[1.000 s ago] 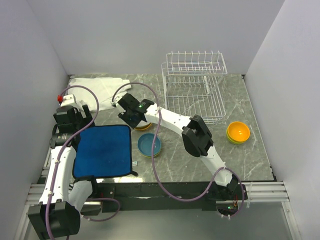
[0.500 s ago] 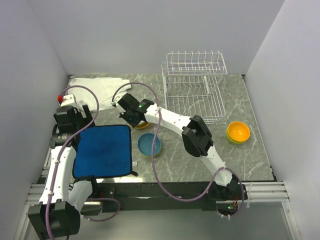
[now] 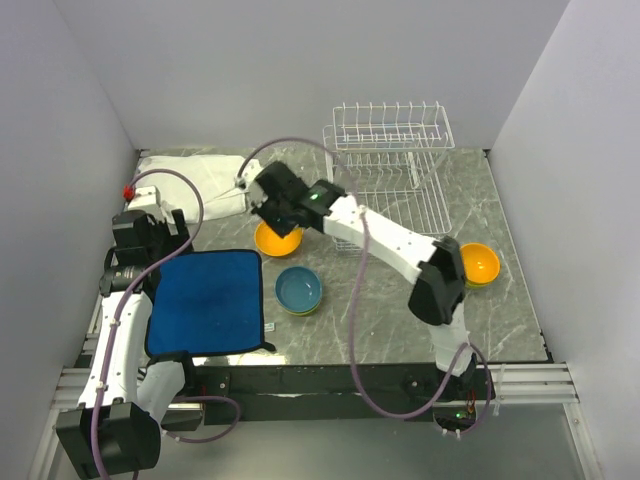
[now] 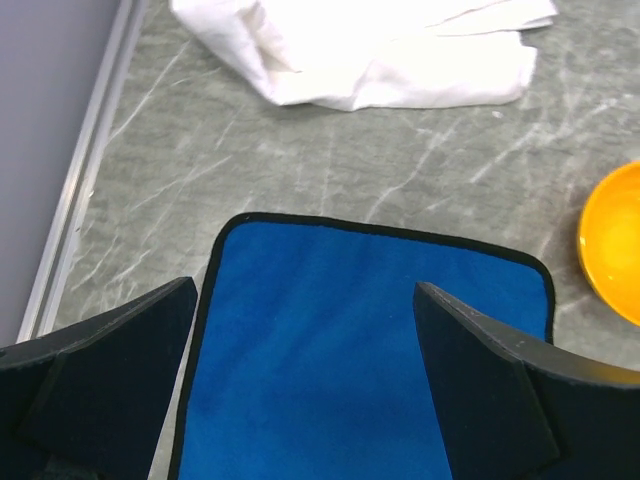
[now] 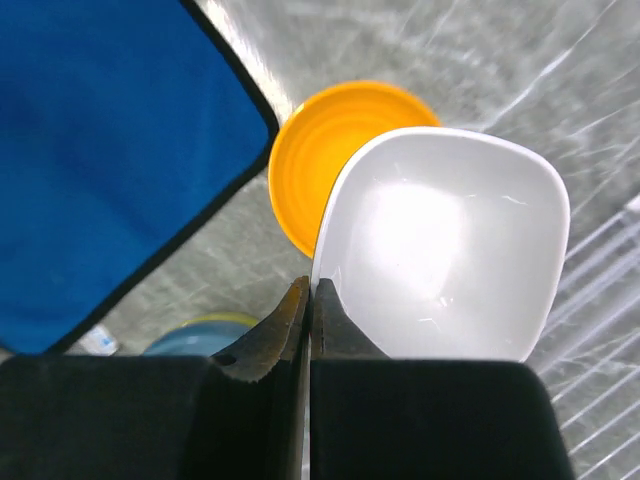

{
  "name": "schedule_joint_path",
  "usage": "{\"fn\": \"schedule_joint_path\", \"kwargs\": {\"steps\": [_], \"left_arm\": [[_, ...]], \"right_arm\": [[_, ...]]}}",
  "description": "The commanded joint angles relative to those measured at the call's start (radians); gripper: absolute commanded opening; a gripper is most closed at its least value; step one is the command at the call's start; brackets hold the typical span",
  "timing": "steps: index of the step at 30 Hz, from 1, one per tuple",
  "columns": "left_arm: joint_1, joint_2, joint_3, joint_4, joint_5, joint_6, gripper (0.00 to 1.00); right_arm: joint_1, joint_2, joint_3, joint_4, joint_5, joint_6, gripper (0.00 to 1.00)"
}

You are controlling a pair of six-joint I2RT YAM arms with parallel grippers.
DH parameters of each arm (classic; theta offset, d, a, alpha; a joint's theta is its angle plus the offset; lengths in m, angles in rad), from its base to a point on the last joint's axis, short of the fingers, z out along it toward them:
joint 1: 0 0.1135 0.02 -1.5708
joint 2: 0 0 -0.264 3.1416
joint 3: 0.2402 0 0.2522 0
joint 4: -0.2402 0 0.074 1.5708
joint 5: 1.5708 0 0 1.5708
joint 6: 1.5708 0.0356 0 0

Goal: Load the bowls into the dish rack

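Observation:
My right gripper (image 5: pixel 310 285) is shut on the rim of a white-inside bowl (image 5: pixel 440 250), held tilted above the table. Under it sits a yellow-orange bowl (image 5: pixel 325 150), also seen from above (image 3: pixel 278 240). Nearer lies a blue bowl (image 3: pixel 299 290) with a lime rim, and an orange bowl (image 3: pixel 476 264) sits at the right. The white wire dish rack (image 3: pixel 390 170) stands at the back right. In the top view my right gripper (image 3: pixel 272 212) hangs left of the rack. My left gripper (image 4: pixel 305 290) is open over the blue cloth mat (image 4: pixel 360 340), holding nothing.
A crumpled white cloth (image 3: pixel 195 175) lies at the back left, also in the left wrist view (image 4: pixel 380 50). The blue mat (image 3: pixel 207 300) covers the near left of the marble table (image 3: pixel 380 310). Walls close in on three sides.
My right gripper shut on the white-inside bowl's rim and rose back and to the right with it, uncovering the yellow-orange bowl. The left arm barely moved.

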Motion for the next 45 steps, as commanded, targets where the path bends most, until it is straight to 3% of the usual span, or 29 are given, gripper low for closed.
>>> {"fn": "schedule_joint_path", "kwargs": {"steps": [1,5,10,11,13,14,18,24,31,45], "left_arm": [[-0.001,-0.012,0.075,0.062,0.146,0.066,0.97],[-0.002,0.014,0.109,0.059,0.315,0.081,0.97],[-0.016,0.057,0.113,0.084,0.45,0.156,0.97],[-0.022,0.063,0.115,0.085,0.502,0.175,0.97],[-0.027,0.081,0.114,0.096,0.539,0.187,0.97],[-0.03,0.086,0.107,0.105,0.585,0.201,0.97],[-0.035,0.09,0.043,0.188,0.654,0.241,0.97],[-0.041,0.135,0.035,0.185,0.693,0.284,0.97],[-0.042,0.202,0.115,-0.005,0.625,0.463,0.97],[-0.042,0.282,0.196,-0.088,0.532,0.532,0.97]], "right_arm": [[-0.109,-0.14,0.111,0.017,-0.124,0.023,0.0],[-0.268,-0.151,0.215,0.101,-0.315,0.127,0.0],[-0.453,-0.186,0.193,0.325,-0.636,0.247,0.0],[-0.509,-0.189,0.17,0.44,-0.753,0.318,0.0],[-0.568,-0.2,0.081,0.662,-0.845,0.483,0.0],[-0.591,-0.191,0.062,0.734,-0.947,0.542,0.0],[-0.681,-0.097,0.116,0.917,-1.096,0.73,0.0],[-0.748,0.019,0.139,1.126,-1.109,0.964,0.0],[-0.801,0.062,0.053,1.313,-1.055,1.168,0.0],[-0.834,0.142,0.025,1.323,-0.986,1.272,0.0]]}}
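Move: The white bowl, green outside, is already pinched by its rim in the right hand. Its goal, the left end of the upper rack, lies about 22 cm ahead, 17 cm right and some 5 cm above. The lower rack is about 13 cm ahead, 27 cm right, 14 cm below; the orange bowl 4 cm ahead, straight below by 15 cm; the teal bowl 7 cm back, 6 cm right, 14 cm below. From the left hand, that goal is roughly 26 cm ahead, 41 cm right, 4 cm up. The white bowl goes up, forward and right in the right hand's closed fingers, away from the orange bowl to over the upper rack's left end, sinking about 4 cm late on; the wrist rolls its left side up by some 75 degrees, so the bowl's mouth swings to the right. The empty left hand, open, swings right over the blue mat, turning clockwise, then eases slightly back left. ##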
